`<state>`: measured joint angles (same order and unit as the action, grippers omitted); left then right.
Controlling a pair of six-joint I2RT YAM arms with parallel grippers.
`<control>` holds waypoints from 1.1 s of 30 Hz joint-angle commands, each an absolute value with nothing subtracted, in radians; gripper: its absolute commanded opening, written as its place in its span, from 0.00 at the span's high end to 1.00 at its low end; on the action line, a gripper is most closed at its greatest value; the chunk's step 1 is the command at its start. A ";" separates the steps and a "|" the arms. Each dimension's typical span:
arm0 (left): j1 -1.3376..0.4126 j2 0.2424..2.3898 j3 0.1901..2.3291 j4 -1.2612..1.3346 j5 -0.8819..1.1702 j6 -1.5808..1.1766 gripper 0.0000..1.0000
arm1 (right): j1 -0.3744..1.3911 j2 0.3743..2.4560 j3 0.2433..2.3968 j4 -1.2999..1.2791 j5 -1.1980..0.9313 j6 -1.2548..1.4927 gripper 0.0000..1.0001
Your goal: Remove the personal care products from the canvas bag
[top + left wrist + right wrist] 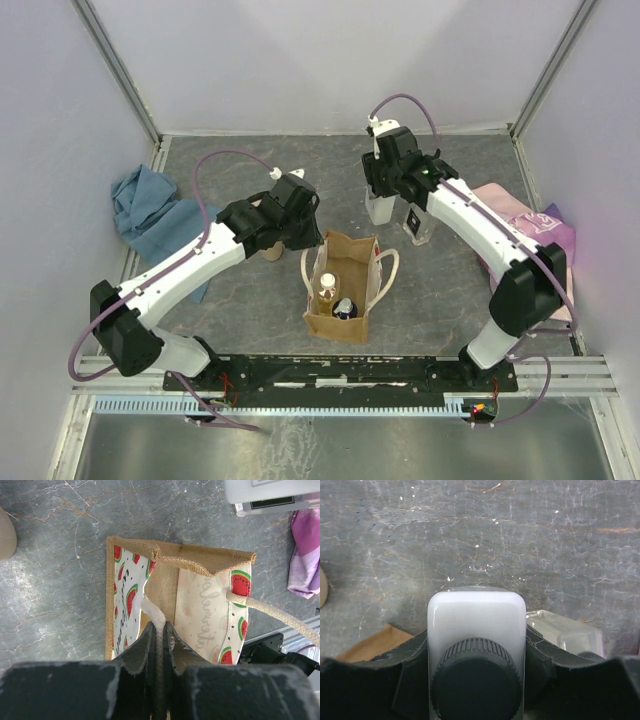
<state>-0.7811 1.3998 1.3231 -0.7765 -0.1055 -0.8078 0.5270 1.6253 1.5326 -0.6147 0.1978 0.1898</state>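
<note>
The tan canvas bag (350, 262) stands open mid-table, with watermelon print on its outer sides. Inside stand a small amber bottle (327, 290) and a dark blue one (345, 309). My left gripper (305, 238) (160, 630) is shut on the bag's cream left handle (152, 611); the other handle (280, 616) hangs loose. A white squarish bottle (476, 615) (379, 208) with a dark cap is pinched by my right gripper (476, 647) (384, 192) beyond the bag. Just right of it stands a clear bottle (419, 226) (570, 630). A beige bottle (271, 250) is partly hidden behind the left arm.
A crumpled blue cloth (150, 210) lies at the left edge of the dark marbled table (250, 300). A pink-purple cloth (530, 235) (305, 550) lies at the right, under the right arm. Grey walls enclose the back and sides.
</note>
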 commanded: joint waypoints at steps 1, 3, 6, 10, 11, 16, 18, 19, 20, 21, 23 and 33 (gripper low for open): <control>-0.779 1.391 1.392 -0.724 -0.130 -0.781 0.95 | 0.528 1.667 1.541 -0.394 0.298 0.216 0.63; -0.781 1.386 1.386 -0.726 -0.134 -0.779 0.94 | 0.524 1.692 1.522 -0.351 0.340 0.210 0.60; -0.781 1.382 1.376 -0.728 -0.137 -0.775 0.93 | 0.513 1.728 1.519 -0.331 0.361 0.209 0.59; -0.781 1.388 1.373 -0.729 -0.134 -0.773 0.93 | 0.503 1.780 1.511 -0.314 0.365 0.215 0.61; -0.780 1.390 1.372 -0.729 -0.132 -0.773 0.93 | 0.501 1.791 1.506 -0.308 0.365 0.216 0.61; -0.781 1.396 1.371 -0.729 -0.130 -0.767 0.92 | 0.492 1.818 1.476 -0.285 0.383 0.229 0.54; -0.781 1.394 1.371 -0.730 -0.132 -0.765 0.92 | 0.490 1.806 1.450 -0.260 0.400 0.229 0.49; -0.781 1.394 1.371 -0.731 -0.136 -0.764 0.92 | 0.489 1.800 1.440 -0.247 0.408 0.229 0.46; -0.781 1.394 1.373 -0.732 -0.137 -0.763 0.92 | 0.489 1.794 1.435 -0.244 0.415 0.227 0.42; -0.781 1.394 1.374 -0.732 -0.137 -0.760 0.92 | 0.488 1.790 1.434 -0.247 0.428 0.227 0.38; -0.781 1.397 1.379 -0.735 -0.136 -0.759 0.89 | 0.489 1.771 1.428 -0.245 0.454 0.227 0.23; -0.785 1.377 1.555 -0.898 -0.302 -0.688 0.35 | 0.519 1.505 1.435 -0.356 0.300 0.211 0.00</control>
<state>-0.7815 1.4010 1.4158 -0.8181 -0.1623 -0.7650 0.4931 1.6611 1.3712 -0.3111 0.3908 0.2195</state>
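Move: The right hand already holds the white bottle by its black cap in the air. Its landing spot on bare table lies about 5 cm ahead, 2 cm to the right and 23 cm below; the clear bottle stands some 10 cm right and 2 cm ahead of the hand. The left hand grips the bag's left handle, the bag's middle about 6 cm back, 6 cm right and 12 cm lower; the beige bottle stands 12 cm left, 5 cm ahead of it. Still gripping the black cap, the right hand sets the white bottle down on the table left of the clear bottle, going about 10 cm down and 5 cm forward with a drift to the right. It turns slightly clockwise, spreads its fingers wide to let go, then climbs some 7 cm, easing back. Late on, the left hand opens off the bag handle and starts to rise, about 3 cm. ##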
